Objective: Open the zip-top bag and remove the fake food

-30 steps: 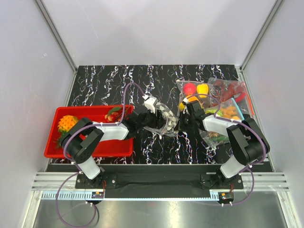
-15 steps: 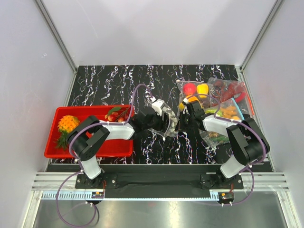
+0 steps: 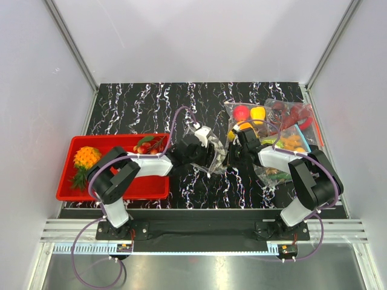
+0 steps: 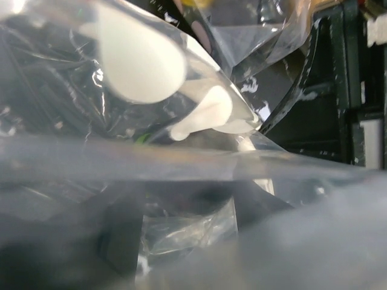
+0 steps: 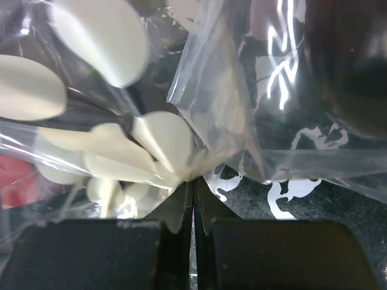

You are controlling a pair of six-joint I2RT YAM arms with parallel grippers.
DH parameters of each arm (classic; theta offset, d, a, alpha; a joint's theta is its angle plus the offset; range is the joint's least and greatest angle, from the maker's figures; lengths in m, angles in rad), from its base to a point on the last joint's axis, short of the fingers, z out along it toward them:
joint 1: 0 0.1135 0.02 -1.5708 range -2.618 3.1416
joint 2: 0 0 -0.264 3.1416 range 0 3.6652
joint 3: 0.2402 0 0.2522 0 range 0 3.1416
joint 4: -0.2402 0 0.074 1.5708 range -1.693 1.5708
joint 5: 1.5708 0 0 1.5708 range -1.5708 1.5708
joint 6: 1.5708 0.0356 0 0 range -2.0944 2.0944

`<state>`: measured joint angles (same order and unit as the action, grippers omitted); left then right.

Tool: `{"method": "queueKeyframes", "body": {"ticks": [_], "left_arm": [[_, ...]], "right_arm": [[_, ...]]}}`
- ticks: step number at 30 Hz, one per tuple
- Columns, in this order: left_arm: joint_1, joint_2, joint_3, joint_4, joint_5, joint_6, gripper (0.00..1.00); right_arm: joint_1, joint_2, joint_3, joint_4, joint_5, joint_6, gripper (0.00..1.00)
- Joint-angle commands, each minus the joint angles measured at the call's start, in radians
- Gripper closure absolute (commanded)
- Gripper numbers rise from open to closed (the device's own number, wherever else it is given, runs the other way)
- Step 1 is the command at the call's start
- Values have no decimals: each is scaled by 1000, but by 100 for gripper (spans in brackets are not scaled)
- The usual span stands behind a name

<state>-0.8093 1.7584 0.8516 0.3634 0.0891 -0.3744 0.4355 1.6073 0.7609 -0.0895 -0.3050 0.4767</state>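
The clear zip-top bag (image 3: 214,144) with white dots lies crumpled at the table's middle, between my two grippers. My right gripper (image 3: 229,156) is shut on the bag's edge; in the right wrist view its jaws (image 5: 194,181) pinch the plastic (image 5: 211,90) where it bunches. My left gripper (image 3: 207,153) is pushed into the bag from the left, its dark fingers (image 4: 121,235) apart, with plastic (image 4: 181,163) draped over them and the lens. The cherries (image 3: 147,145) and the orange bumpy fruit (image 3: 85,157) lie in the red tray (image 3: 115,188). I cannot make out the dark fruit for certain.
Several other clear bags with red, yellow and orange food (image 3: 272,121) are piled at the right, just behind my right arm. The red tray sits at the left near the front edge. White walls close the table on three sides.
My left gripper has moved only slightly right and down, already pushed into the bag. The right gripper has stayed shut on the bag's edge.
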Motion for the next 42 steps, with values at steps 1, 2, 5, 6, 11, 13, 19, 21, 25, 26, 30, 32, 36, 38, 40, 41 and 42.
{"method": "queueKeyframes", "body": {"ticks": [1, 2, 5, 6, 11, 13, 19, 21, 25, 26, 30, 32, 36, 38, 40, 41, 42], "left_arm": [[-5, -91, -19, -58, -41, 49, 74], [-7, -108, -19, -69, -45, 49, 74], [-5, -175, -49, -107, -61, 63, 74], [-5, -206, -65, -115, -64, 66, 73], [-5, -269, -86, -190, -112, 81, 72], [-5, -306, -98, -208, -120, 84, 72], [-5, -407, -99, -277, -101, 101, 71], [-4, -424, -92, -299, -101, 118, 69], [1, -432, -85, -342, -111, 138, 66], [1, -436, -82, -348, -111, 144, 66], [2, -485, -82, -385, -95, 157, 66], [2, -543, -83, -405, -57, 160, 66], [9, -648, -79, -440, 6, 152, 67], [16, -695, -68, -478, 50, 147, 68], [25, -723, -68, -503, 116, 140, 69], [36, -746, -69, -511, 141, 129, 69], [42, -761, -71, -518, 162, 123, 70]], "right_arm": [[-4, -20, 21, 24, 26, -1, 100], [-4, -21, 25, 23, 26, 0, 100], [-4, -20, 35, 14, 46, -7, 100], [-3, -20, 38, 11, 47, -7, 100], [-3, -15, 43, 10, 55, -9, 100], [-3, -15, 40, 8, 60, -9, 100], [-4, -15, 41, -3, 76, -16, 100], [-3, -18, 41, -1, 78, -15, 100], [-4, -24, 44, -4, 78, -13, 100], [-4, -24, 44, -10, 81, -16, 100], [-3, -32, 46, -19, 95, -21, 100], [-4, -32, 46, -19, 98, -20, 100], [-3, -23, 49, -15, 93, -20, 100], [-4, -20, 52, -12, 90, -18, 100], [-3, -18, 55, -13, 92, -20, 100], [-4, -20, 55, -15, 92, -21, 100], [-4, -20, 58, -16, 93, -23, 100]]}}
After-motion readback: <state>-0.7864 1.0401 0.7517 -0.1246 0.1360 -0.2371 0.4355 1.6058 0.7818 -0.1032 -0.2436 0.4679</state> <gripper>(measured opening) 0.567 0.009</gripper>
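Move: The left hand is inside the clear bag, already gripping the dark purple fruit. The red bin it goes to is centred some 36 cm to its left and 2 cm nearer the base, slightly lower, with a bunch of red fruit about 23 cm left and 5 cm farther out. The bag's middle lies roughly 4 cm ahead and 2 cm left. From the right hand, the bin is about 41 cm left and 1 cm nearer. Keeping its grip on the dark fruit, the left hand draws it out of the bag's mouth, first sliding left and back with a moderate rise, then climbing steeply over the last few tenths while still backing off, ending about 14 cm higher, 8 cm farther left and 7 cm nearer the base, fingers tipped up some 10 degrees. The right hand stays shut on the bag's corner low by the table, shifting only about a centimetre, so that the bag is held back as the fruit leaves. ##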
